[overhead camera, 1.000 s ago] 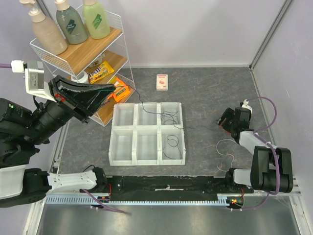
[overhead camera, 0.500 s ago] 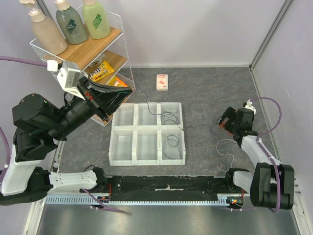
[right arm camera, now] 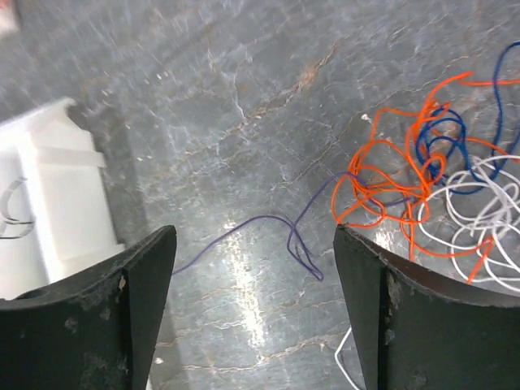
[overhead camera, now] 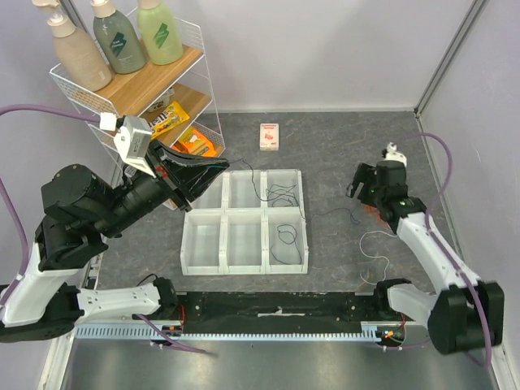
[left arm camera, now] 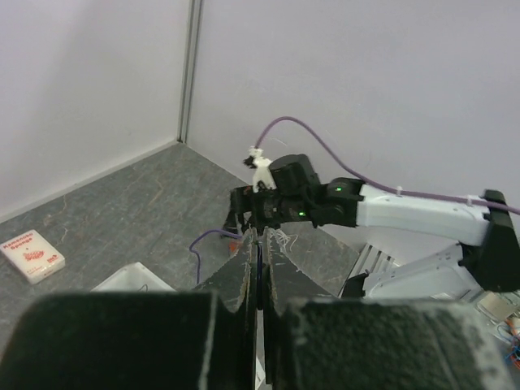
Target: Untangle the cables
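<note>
A tangle of orange-red, blue and white cables [right arm camera: 422, 183] lies on the grey floor at the right, just beyond my right gripper [right arm camera: 253, 231]. That gripper is open, with bare floor and a loop of the blue-purple cable [right arm camera: 272, 221] between its fingers. In the top view the right gripper [overhead camera: 357, 184] hangs left of the tangle [overhead camera: 371, 210]. My left gripper [overhead camera: 225, 163] is shut on the blue-purple cable [left arm camera: 258, 258], raised over the tray's far left corner. The thin cable runs from it across the tray toward the tangle. Black cables [overhead camera: 282, 196] lie in the tray's right compartments.
A white six-compartment tray [overhead camera: 185, 236] sits in the middle. A wire shelf [overhead camera: 191, 97] with bottles and snack packets stands at the back left, close to the left arm. A small red-and-white box [overhead camera: 269, 136] lies behind the tray. A loose white cable [overhead camera: 375, 244] lies near the right arm.
The left arm swung right and forward, carrying the held cable over the tray's corner. The right arm rose and moved slightly left, away from the tangle, and its jaws have opened wider.
</note>
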Controlling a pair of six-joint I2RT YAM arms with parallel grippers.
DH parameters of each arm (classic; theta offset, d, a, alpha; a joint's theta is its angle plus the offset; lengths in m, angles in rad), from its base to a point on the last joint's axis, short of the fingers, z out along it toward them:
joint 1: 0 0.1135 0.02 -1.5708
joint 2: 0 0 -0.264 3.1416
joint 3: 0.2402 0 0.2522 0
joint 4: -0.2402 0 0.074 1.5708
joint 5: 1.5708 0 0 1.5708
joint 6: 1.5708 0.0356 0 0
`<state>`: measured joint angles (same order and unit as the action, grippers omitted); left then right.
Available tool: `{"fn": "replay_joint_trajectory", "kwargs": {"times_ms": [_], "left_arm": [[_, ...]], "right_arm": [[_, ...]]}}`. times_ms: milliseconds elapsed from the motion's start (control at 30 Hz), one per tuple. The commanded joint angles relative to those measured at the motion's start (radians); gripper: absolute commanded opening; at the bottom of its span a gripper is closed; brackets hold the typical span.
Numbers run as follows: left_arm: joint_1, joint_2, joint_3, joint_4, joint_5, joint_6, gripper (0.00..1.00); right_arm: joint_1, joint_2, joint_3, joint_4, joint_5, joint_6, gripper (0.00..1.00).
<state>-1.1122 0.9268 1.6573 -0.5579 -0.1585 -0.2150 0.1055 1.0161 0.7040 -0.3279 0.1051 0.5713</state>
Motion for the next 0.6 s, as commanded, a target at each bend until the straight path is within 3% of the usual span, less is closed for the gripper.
{"fn": "replay_joint_trajectory", "kwargs": {"times_ms": [0, 100, 433, 567], "left_arm": [[-0.001, -0.017, -0.028, 0.062, 0.025, 0.02, 0.02], [-0.005, -0.014, -0.039, 0.072, 0.033, 0.02, 0.02], [-0.003, 0.014, -0.051, 0.07, 0.056, 0.017, 0.02], [-0.001, 0.001, -0.065, 0.072, 0.057, 0.008, 0.02]], "right_arm": [[0.039, 0.151, 0.055, -0.05, 0.044, -0.074, 0.82], [0.074, 0.217, 0.028, 0.018, -0.09, -0.024, 0.68], [0.082, 0.377, -0.043, 0.159, 0.068, 0.07, 0.63], [0.079, 0.429, -0.038, 0.269, -0.01, 0.056, 0.58]]}}
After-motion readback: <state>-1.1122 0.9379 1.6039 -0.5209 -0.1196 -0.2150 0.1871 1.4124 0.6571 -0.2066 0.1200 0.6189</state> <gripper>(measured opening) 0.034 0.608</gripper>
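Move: The kinked stretch of purple cable on the table lies almost under the open right hand, about 1 cm ahead, 2 cm to its left and 14 cm below. On the same table top, the orange cable tangle is some 3 cm ahead and 5 cm right of that hand, the white cable bundle about 1 cm ahead and 10 cm right. The tray's middle is level with it, roughly 33 cm left. From the left hand the kink is about 18 cm ahead, 33 cm right and 53 cm below. Towards the kinked purple cable, just left of the orange tangle, the right hand drops quickly by some 12 cm, swinging about 3 cm left before easing slightly back right. It tips nearly 20 degrees further down as its fingers close partway, ending close over the cable, contact not visible. The left hand, shut on the other end of the purple cable, drifts about 2 cm right and slightly down. ##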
